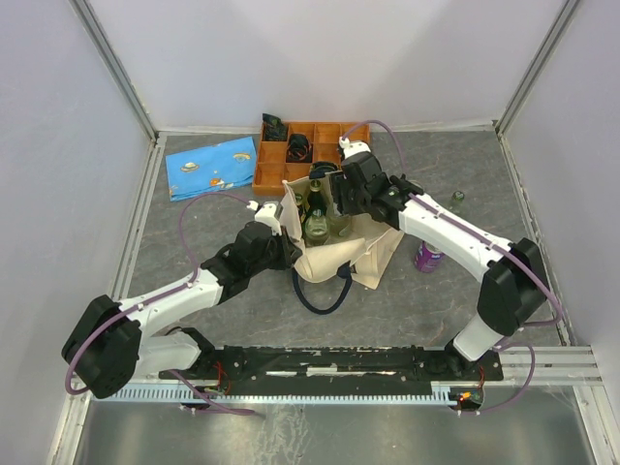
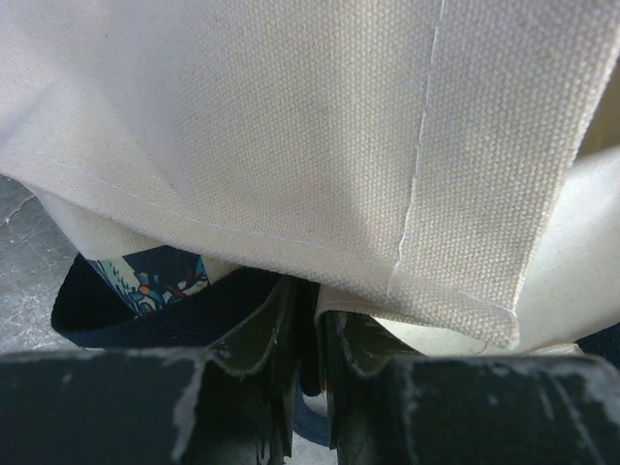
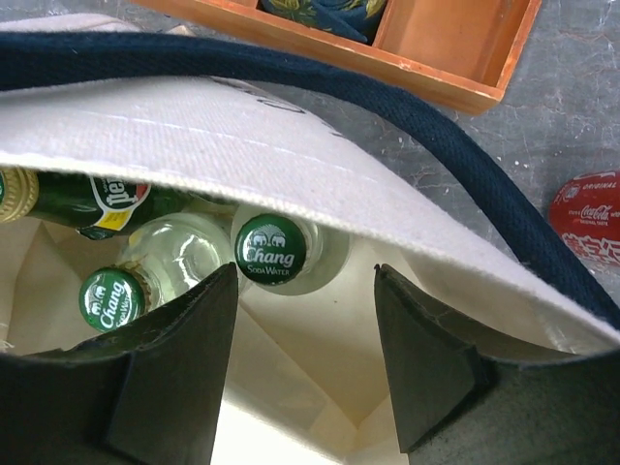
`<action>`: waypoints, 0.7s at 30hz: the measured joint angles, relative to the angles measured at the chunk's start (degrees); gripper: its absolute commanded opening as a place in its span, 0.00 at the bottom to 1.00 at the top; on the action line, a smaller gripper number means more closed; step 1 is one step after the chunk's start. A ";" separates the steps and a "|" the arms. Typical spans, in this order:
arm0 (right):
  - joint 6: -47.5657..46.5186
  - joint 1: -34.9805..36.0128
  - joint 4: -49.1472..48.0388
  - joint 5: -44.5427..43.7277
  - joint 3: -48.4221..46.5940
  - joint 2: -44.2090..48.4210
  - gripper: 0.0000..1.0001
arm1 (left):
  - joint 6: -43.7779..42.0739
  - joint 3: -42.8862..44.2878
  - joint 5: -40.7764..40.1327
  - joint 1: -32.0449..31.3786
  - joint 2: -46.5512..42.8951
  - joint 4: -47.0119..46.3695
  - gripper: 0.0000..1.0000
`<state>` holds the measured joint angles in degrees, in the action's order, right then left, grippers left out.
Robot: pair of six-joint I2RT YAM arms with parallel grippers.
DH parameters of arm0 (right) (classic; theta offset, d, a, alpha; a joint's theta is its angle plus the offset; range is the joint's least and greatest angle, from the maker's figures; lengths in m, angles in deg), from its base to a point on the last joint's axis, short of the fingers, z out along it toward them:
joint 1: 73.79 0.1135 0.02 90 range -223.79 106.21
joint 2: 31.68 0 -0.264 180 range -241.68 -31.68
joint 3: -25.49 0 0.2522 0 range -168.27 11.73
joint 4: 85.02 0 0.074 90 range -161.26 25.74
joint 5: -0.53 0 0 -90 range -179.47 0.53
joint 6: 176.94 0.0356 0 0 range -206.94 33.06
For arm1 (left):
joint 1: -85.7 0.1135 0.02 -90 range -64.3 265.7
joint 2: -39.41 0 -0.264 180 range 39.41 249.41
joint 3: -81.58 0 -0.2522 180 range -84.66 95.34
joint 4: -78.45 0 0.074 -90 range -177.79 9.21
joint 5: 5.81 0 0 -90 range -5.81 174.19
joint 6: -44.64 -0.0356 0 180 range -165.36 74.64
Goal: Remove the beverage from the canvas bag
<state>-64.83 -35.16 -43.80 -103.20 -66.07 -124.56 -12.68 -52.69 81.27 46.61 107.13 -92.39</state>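
The cream canvas bag (image 1: 363,250) stands open at the table's middle, its navy strap (image 1: 320,295) looped in front. Inside it are beverage bottles: two clear ones with green Chang caps (image 3: 270,250) (image 3: 111,298) and green bottles standing beside them. My left gripper (image 1: 289,250) is shut on the canvas bag's near-left rim (image 2: 426,291), cloth and navy strap pinched between its fingers (image 2: 262,339). My right gripper (image 3: 305,291) hangs open over the bag's mouth, just short of the capped bottle, nothing between its fingers (image 3: 184,358).
An orange compartment tray (image 1: 273,174) sits right behind the bag, and a blue patterned pouch (image 1: 213,167) lies to its left. A can (image 1: 427,256) stands right of the bag, red with Coca-Cola lettering (image 3: 586,218). A small green object (image 1: 457,199) lies farther right.
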 measured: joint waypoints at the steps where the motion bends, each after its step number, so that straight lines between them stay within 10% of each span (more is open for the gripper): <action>1: -0.11 0.02 -0.22 -0.02 0.00 -0.11 0.66 | 0.04 0.00 0.00 0.00 0.00 0.00 0.20; 12: -1.36 0.52 -2.93 -0.37 -1.66 -5.62 0.50 | 0.57 0.00 -0.09 0.00 0.02 -0.02 0.20; 21: -2.80 0.85 -4.09 -1.95 -2.75 -6.51 0.00 | 0.59 0.02 -0.09 0.00 0.28 -0.11 0.20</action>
<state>-67.63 -34.31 -47.88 -105.15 -68.83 -131.07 -12.09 -52.67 81.18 46.61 107.42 -92.50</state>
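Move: Inside the canvas bag, the Chang soda water bottle that the open right gripper goes for stands about 3 cm ahead and 2 cm to its left, middle some 9 cm below. The second Chang bottle is roughly 8 cm to the hand's left and level with it; the green bottle lies about 6 cm ahead, 8 cm left. Outside, the Coke can stands some 8 cm ahead, 16 cm right. From the left hand, the target bottle lies about 11 cm ahead, 10 cm right. Easing forward and left by about 3 cm in all while sinking some 2 cm, the right hand brings its fingers around the cap end of the Chang bottle, just inside the bag's back rim, then closes them from well open until they pinch it, coming up barely half a centimetre as they shut. The left hand stays put, keeping its grip on the canvas rim. ##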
